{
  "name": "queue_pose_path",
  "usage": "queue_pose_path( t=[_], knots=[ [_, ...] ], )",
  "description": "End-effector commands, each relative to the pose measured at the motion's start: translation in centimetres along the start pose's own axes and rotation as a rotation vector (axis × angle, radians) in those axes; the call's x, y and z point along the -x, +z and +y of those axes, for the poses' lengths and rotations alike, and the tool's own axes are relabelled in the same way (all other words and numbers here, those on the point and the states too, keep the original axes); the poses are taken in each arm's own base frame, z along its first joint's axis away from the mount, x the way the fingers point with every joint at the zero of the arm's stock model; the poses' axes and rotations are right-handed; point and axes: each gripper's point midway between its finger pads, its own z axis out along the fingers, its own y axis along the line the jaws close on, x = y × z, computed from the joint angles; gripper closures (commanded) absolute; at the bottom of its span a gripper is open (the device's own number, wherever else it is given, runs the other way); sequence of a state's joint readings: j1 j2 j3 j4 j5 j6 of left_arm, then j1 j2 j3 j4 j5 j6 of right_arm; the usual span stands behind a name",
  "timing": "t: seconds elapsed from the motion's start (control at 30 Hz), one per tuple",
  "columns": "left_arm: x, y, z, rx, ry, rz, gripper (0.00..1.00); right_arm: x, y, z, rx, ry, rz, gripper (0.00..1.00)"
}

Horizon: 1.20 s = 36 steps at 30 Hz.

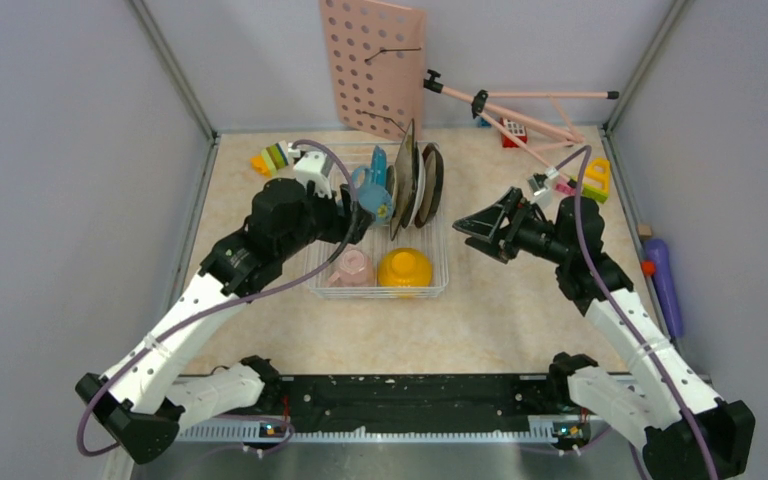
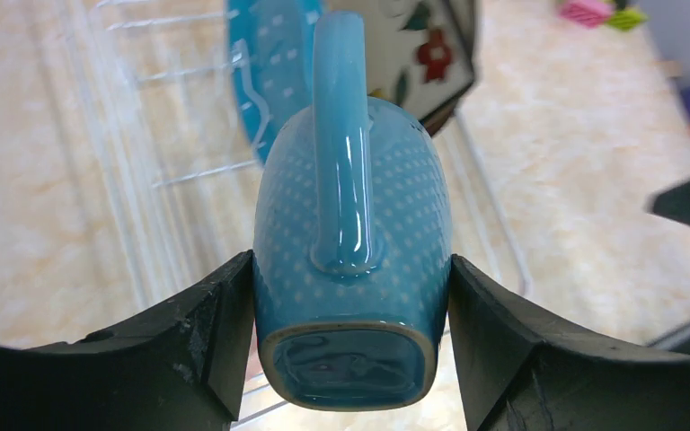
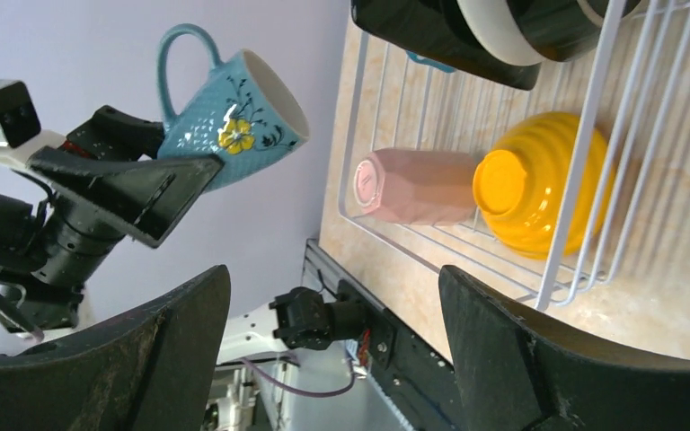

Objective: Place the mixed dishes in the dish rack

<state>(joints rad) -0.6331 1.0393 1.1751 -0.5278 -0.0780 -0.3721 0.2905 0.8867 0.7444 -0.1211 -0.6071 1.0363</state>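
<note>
My left gripper [image 1: 363, 212] is shut on the small blue cup [image 2: 350, 260]. Its base sits between both fingers, the handle points away, and the cup hangs over the white wire dish rack [image 1: 430, 288]. The cup [image 3: 234, 121] also shows in the right wrist view, with a yellow flower on its side. In the rack lie the pink cup [image 1: 350, 266] and the yellow-orange bowl [image 1: 405, 268], upside down. Plates [image 1: 415, 185] stand on edge at the back, among them the teal dotted dish [image 2: 269, 63] and the floral plate [image 2: 422, 54]. My right gripper [image 1: 472, 225] is open and empty, right of the rack.
A pink pegboard [image 1: 375, 65] leans on the back wall, with a pink folding stand [image 1: 520, 110] beside it. Toy blocks lie at the back left [image 1: 275, 158] and back right [image 1: 595, 180]. A purple object [image 1: 665, 280] lies along the right wall.
</note>
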Motion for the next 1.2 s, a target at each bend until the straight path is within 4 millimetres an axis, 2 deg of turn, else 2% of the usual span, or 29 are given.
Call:
queue_pose_path(
  t=[0.0, 0.17, 0.33, 0.47, 0.63, 1.0, 1.17],
  knots=[
    [1.5, -0.6, 3.7, 0.218, -0.014, -0.028, 1.00, 1.7, -1.0, 0.8, -0.042, -0.114, -0.072, 0.16],
    [1.6, 0.0, 7.1, 0.386, 0.016, -0.003, 1.00, 2.1, -1.2, 0.9, -0.067, -0.139, -0.077, 0.16],
    [1.0, 2.2, 9.2, 0.428, -0.009, 0.046, 1.00, 2.2, -1.2, 1.1, -0.065, -0.146, -0.074, 0.16],
    [0.4, 4.4, 9.8, 0.418, 0.015, 0.097, 1.00, 2.3, -1.2, 1.2, -0.067, -0.144, -0.074, 0.16],
    [-2.1, 7.7, 10.6, 0.422, 0.061, 0.227, 1.00, 2.4, -1.3, 1.5, -0.067, -0.143, -0.076, 0.16],
    [-5.4, 11.7, 11.7, 0.431, 0.042, 0.385, 1.00, 2.1, -1.1, 0.8, -0.073, -0.133, -0.066, 0.16],
    [-7.0, 13.4, 13.1, 0.450, -0.026, 0.461, 1.00, 2.0, -1.3, 0.2, -0.098, -0.141, -0.072, 0.16]
  ],
)
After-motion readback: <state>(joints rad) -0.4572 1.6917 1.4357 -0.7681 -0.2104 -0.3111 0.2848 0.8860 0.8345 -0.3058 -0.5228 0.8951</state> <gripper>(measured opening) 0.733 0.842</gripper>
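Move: The held blue mug is bound for the open left side of the rack, about 10 cm ahead of the left hand, 4 cm left and 19 cm below. The blue plate stands upright some 19 cm ahead and 3 cm right, 15 cm lower. The upturned pink mug is level ahead and 4 cm left, the yellow bowl level ahead and 11 cm right, both roughly 24 cm down. From the right hand the open spot lies around 12 cm ahead, 31 cm left and 16 cm below. Lower the left gripper some 16 cm into the gap at the rack's left side, keeping the blue mug pinched; swing left about 7 cm first, then ease a little back right while carrying on forward, about 10 cm in all. Tip the fingers down by 25 to 30 degrees on the way, rolling the hand's left side up. ##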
